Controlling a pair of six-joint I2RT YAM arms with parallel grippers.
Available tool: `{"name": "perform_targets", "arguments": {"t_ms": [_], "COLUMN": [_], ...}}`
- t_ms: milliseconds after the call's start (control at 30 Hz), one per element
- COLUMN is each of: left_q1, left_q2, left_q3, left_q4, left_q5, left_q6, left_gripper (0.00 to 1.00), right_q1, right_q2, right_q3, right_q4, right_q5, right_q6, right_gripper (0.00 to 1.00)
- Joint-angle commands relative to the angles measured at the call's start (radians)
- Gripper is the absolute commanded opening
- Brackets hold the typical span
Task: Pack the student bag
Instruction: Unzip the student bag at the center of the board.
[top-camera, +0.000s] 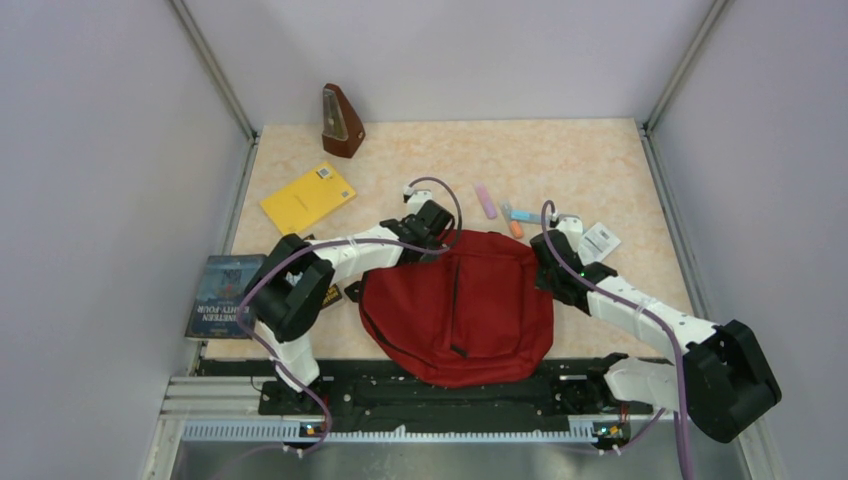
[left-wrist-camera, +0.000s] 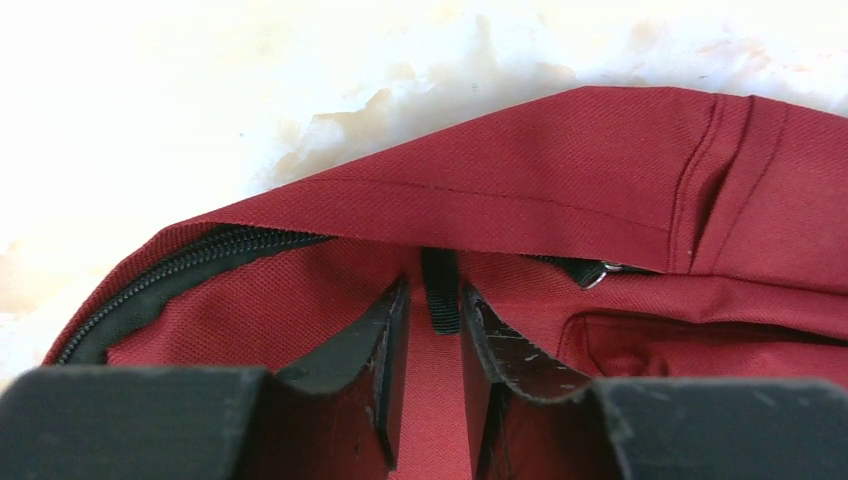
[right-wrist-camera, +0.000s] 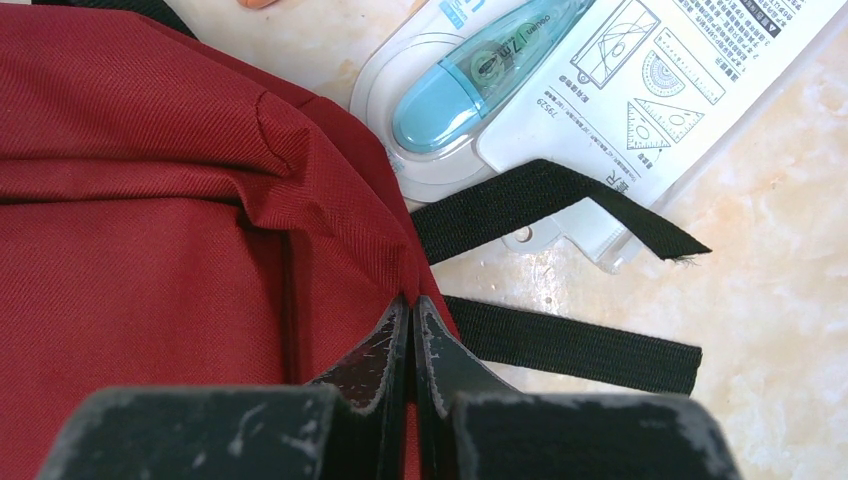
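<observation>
The student bag (top-camera: 460, 310), dark red, lies flat at the near middle of the table. My left gripper (top-camera: 438, 238) is at its far left top edge. In the left wrist view the left gripper (left-wrist-camera: 435, 290) stands open over the red fabric, with a short black pull strap (left-wrist-camera: 440, 295) hanging between its fingertips and the black zipper (left-wrist-camera: 190, 265) to the left. My right gripper (top-camera: 545, 260) is at the bag's far right corner. Seen from the right wrist, that gripper (right-wrist-camera: 412, 300) is shut on a fold of the red fabric (right-wrist-camera: 150, 200).
Two black bag straps (right-wrist-camera: 570, 342) lie on the table right of the right gripper. A blue correction tape (right-wrist-camera: 485, 70) and a packaged ruler set (right-wrist-camera: 650, 90) sit just beyond. A yellow book (top-camera: 308, 196), a metronome (top-camera: 341, 122), a dark book (top-camera: 224, 294) and a pink item (top-camera: 485, 200) lie around.
</observation>
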Motion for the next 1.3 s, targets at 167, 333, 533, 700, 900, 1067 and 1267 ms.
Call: {"name": "perform_targets", "arguments": {"t_ms": [167, 333, 533, 700, 900, 1067, 1267], "left_q1": [-0.001, -0.001, -0.001, -0.001, -0.001, -0.002, -0.001], "left_q2": [0.03, 0.02, -0.026, -0.072, -0.092, -0.107, -0.117], "left_q3": [0.07, 0.092, 0.098, 0.066, 0.047, 0.046, 0.045], "left_q4": [-0.092, -0.095, -0.121, -0.111, -0.114, -0.143, -0.165], "left_q5": [-0.068, -0.107, -0.202, -0.278, -0.332, -0.403, -0.439], "left_q6": [0.017, 0.051, 0.082, 0.102, 0.112, 0.118, 0.118], "left_gripper": [0.1, 0.0, 0.0, 0.0, 0.0, 0.0, 0.0], "right_q1": [-0.011, -0.012, -0.012, -0.011, -0.012, -0.012, -0.012], "right_q2": [-0.025, -0.031, -0.032, -0.03, -0.025, -0.022, -0.019], "right_q3": [0.01, 0.013, 0.01, 0.008, 0.007, 0.001, 0.001], "right_q4": [0.015, 0.009, 0.005, 0.006, 0.005, 0.006, 0.001], "right_q5": [-0.001, 0.012, 0.027, 0.033, 0.041, 0.05, 0.058], "right_q6": [0.0, -0.004, -0.006, -0.007, -0.004, 0.001, 0.012], "right_gripper": [0.0, 0.0, 0.0, 0.0, 0.0, 0.0, 0.0]}}
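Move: The zipper's black pull tab already hangs between the left gripper's half-open fingertips, within about 1 cm of the hand point. Along the zip, the second slider lies about 6 cm to the right and 1 cm ahead. The pink case is roughly 7 cm ahead and 7 cm right, on the table some 4 cm lower; the yellow book is about 22 cm left and 7 cm ahead. From the right gripper, the pull tab is some 18 cm left and 8 cm ahead, about level. Close the left fingers on the black pull tab while easing slightly left, then draw it left along the bag's top zip, away from the second slider. Travel about 6 cm left in all, rising some 5 cm and going a little forward, with the hand's left side rolling up nearly 20 degrees. Keep the right gripper still and shut at the bag's right edge. ##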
